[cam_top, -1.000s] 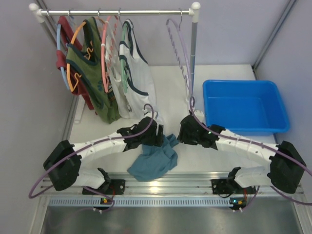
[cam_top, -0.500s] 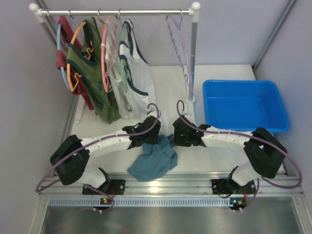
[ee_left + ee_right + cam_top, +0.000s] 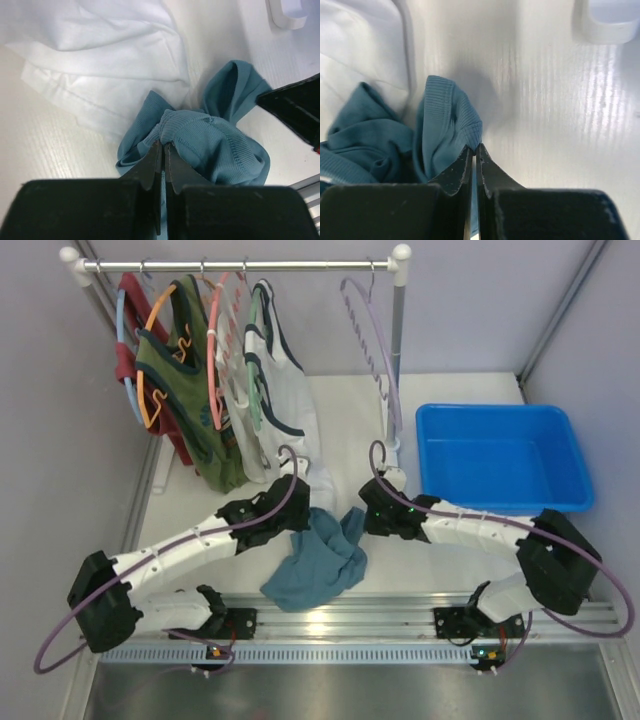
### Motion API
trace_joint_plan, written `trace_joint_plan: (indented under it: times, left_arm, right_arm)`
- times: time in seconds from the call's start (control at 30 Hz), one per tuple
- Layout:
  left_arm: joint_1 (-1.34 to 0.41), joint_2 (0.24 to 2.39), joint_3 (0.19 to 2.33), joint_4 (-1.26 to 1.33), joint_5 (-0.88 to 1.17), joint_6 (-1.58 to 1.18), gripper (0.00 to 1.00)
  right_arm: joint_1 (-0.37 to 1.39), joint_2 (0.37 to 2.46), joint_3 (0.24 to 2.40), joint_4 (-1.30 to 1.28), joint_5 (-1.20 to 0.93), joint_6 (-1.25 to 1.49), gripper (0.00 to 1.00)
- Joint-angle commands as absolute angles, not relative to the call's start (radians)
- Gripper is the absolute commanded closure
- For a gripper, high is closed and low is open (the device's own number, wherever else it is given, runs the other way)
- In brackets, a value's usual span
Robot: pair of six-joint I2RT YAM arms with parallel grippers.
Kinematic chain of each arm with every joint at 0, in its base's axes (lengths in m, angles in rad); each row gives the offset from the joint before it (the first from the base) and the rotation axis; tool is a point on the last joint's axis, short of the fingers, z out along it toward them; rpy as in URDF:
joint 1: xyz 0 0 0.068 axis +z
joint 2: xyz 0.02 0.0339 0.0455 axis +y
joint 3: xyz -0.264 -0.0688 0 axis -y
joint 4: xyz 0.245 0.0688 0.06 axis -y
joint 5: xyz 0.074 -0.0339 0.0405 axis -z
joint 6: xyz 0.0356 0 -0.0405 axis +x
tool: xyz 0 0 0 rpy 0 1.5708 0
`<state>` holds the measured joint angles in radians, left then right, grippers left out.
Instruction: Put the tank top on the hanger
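The teal tank top lies crumpled on the white table near the front edge, between the two arms. My left gripper is at its upper left edge, and in the left wrist view the gripper is shut on a ribbed fold of the tank top. My right gripper is at the upper right corner; in the right wrist view it is shut on a hemmed edge of the tank top. The lavender hanger hangs bare at the right end of the rail.
A rail at the back carries an olive green top, a white top and other garments on coloured hangers. The white top's hem reaches the table beside the tank top. The rack's foot and a blue bin stand to the right.
Both grippers have shut on the tank top's upper edge. The left arm has swung back and to the left, and the right arm has folded in closer to the cloth.
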<state>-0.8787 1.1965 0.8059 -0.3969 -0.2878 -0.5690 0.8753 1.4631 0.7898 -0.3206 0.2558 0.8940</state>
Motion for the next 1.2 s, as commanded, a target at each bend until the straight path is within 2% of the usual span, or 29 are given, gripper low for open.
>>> trace_joint_plan:
  times: [0.0,0.37,0.57,0.9,1.17]
  left_arm:
    - [-0.879,1.115,0.864,-0.488,-0.347,-0.571,1.00]
    - [-0.879,0.917,1.000,-0.623,-0.445,-0.537,1.00]
    - [-0.879,0.900,1.153,-0.684,-0.491,-0.480,1.00]
    - [-0.879,1.008,1.510,-0.647,-0.537,-0.328,1.00]
    - [-0.879,1.121,1.746,-0.624,-0.555,-0.224,1.00]
  right_arm:
    - [0.882,1.323,0.811,-0.382,0.354,0.919,1.00]
    - [0.911,0.956,0.836,-0.623,0.500,0.986,1.00]
    - [0.916,0.829,1.003,-0.799,0.612,0.957,1.00]
    - [0.916,0.910,1.536,-0.905,0.686,0.724,1.00]
    - [0.914,1.031,1.824,-0.897,0.692,0.575,1.00]
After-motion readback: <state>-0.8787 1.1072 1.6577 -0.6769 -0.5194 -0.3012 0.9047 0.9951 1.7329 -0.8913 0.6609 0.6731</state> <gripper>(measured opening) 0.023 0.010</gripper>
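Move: Each gripper already pinches one shoulder of the teal tank top, which lies largely on the table. The purple hanger meant for it is roughly 20 cm ahead, 14 cm right and 36 cm above the left hand; from the right hand it is some 20 cm ahead, 2 cm right and 42 cm up. The hanging white top is about 18 cm ahead, 3 cm left and 18 cm above the left hand; the rack's right post is some 22 cm ahead and 5 cm right of the right hand. Keep both grippers shut on the tank top and hoist it fast off the table towards the purple hanger's height, the left about 34 cm up, the right about 43 cm. Draw the right hand some 12 cm outward to its right while rising, spreading the cloth between the hands, and tip both hands' fingers up out of their downward slant. ##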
